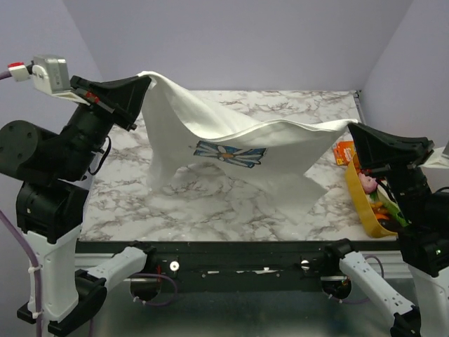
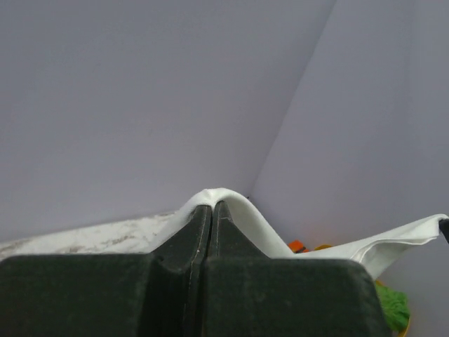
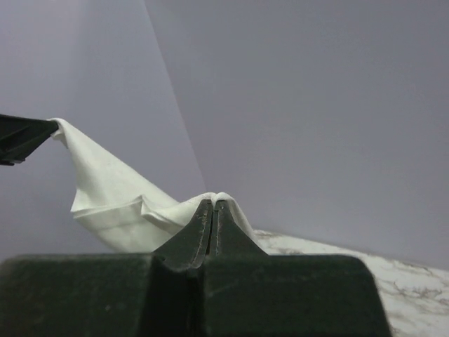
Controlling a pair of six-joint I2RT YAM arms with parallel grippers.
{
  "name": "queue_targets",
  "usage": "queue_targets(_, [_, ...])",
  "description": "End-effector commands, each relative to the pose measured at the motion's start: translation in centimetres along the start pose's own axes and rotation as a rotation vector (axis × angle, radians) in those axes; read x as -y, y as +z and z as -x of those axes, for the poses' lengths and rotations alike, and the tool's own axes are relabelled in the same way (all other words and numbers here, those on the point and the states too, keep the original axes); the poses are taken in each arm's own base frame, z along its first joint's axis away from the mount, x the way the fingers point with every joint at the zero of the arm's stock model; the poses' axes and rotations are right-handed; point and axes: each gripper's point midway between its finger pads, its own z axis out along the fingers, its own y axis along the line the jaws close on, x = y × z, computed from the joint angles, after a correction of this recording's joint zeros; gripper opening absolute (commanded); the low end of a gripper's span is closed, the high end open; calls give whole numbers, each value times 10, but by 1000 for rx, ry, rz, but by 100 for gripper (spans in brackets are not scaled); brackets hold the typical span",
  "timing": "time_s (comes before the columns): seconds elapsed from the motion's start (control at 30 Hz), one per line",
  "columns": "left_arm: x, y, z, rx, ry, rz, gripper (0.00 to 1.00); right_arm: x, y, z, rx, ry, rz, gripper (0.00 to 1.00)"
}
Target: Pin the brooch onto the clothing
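Note:
The white T-shirt point(image 1: 231, 140) hangs stretched in the air between both grippers, its lower folds resting on the marble table. Its blue-and-white flower print point(image 1: 230, 154) faces the camera. My left gripper point(image 1: 149, 78) is shut on the shirt's upper left corner, raised high; white cloth point(image 2: 238, 210) wraps over its fingertips. My right gripper point(image 1: 351, 127) is shut on the shirt's right edge, lower; cloth point(image 3: 126, 203) drapes over its tips point(image 3: 214, 203). The left gripper's tip also shows in the right wrist view point(image 3: 24, 133). The brooch is out of view.
A yellow bowl point(image 1: 365, 210) with colourful toys stands at the table's right edge under my right arm. An orange packet point(image 1: 343, 152) lies behind it. The marble table point(image 1: 140, 203) ends at a dark front rail. Grey walls enclose the back.

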Motion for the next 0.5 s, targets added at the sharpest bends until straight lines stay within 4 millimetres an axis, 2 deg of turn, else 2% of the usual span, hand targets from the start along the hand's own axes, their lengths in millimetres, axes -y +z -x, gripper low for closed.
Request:
queue_targets(0.0, [22, 0, 15, 8, 21, -100, 0, -25, -13, 38, 74, -54, 84, 0])
queue_targets(0.1, [21, 8, 8, -18, 10, -103, 0, -27, -12, 38, 69, -49, 92, 0])
queue_targets(0.2, [10, 18, -2, -45, 11, -66, 0, -15, -3, 24, 34, -42, 50, 0])
queue_targets(0.27, [-1, 25, -10, -65, 15, -24, 0, 3, 4, 9, 0, -29, -21, 0])
queue_targets(0.3, [-10, 35, -21, -95, 17, -5, 0, 10, 9, 0, -18, -30, -43, 0])
queue_targets(0.37, [-28, 48, -38, -152, 17, 46, 0, 31, 25, -27, -75, -17, -111, 0])
queue_targets(0.4, [-40, 60, -54, -191, 12, 74, 0, 38, 31, -37, -96, 0, -131, 0])
queue_targets(0.43, [-49, 68, -60, -194, 8, 100, 0, 50, 45, -60, -149, 17, -158, 1])
queue_targets(0.47, [-59, 74, -65, -190, 1, 137, 0, 55, 53, -68, -162, 21, -167, 1])
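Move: Both hands already hold the clothing high by two corners. The bare middle of the table lies roughly 15 cm ahead, 17 to the right and 60 below the left hand; from the right hand it is some 20 ahead, 19 to the left and 54 below. The brooch, now hidden, was about 24 ahead and 12 left of the left hand. The orange packet lies around 26 ahead and 23 right of the right hand, the yellow bin 12 ahead and 34 right. Back and slightly up by 2 to 3 cm, then forward and down again, both hands flick the clothing high above the table. The left hand swings about 7 cm forward while sinking 5, the right some 5 cm forward while sinking 2; both wrists tip back a little, then nose down past their starting tilt. The shut fingers keep their pinch on the corners. ##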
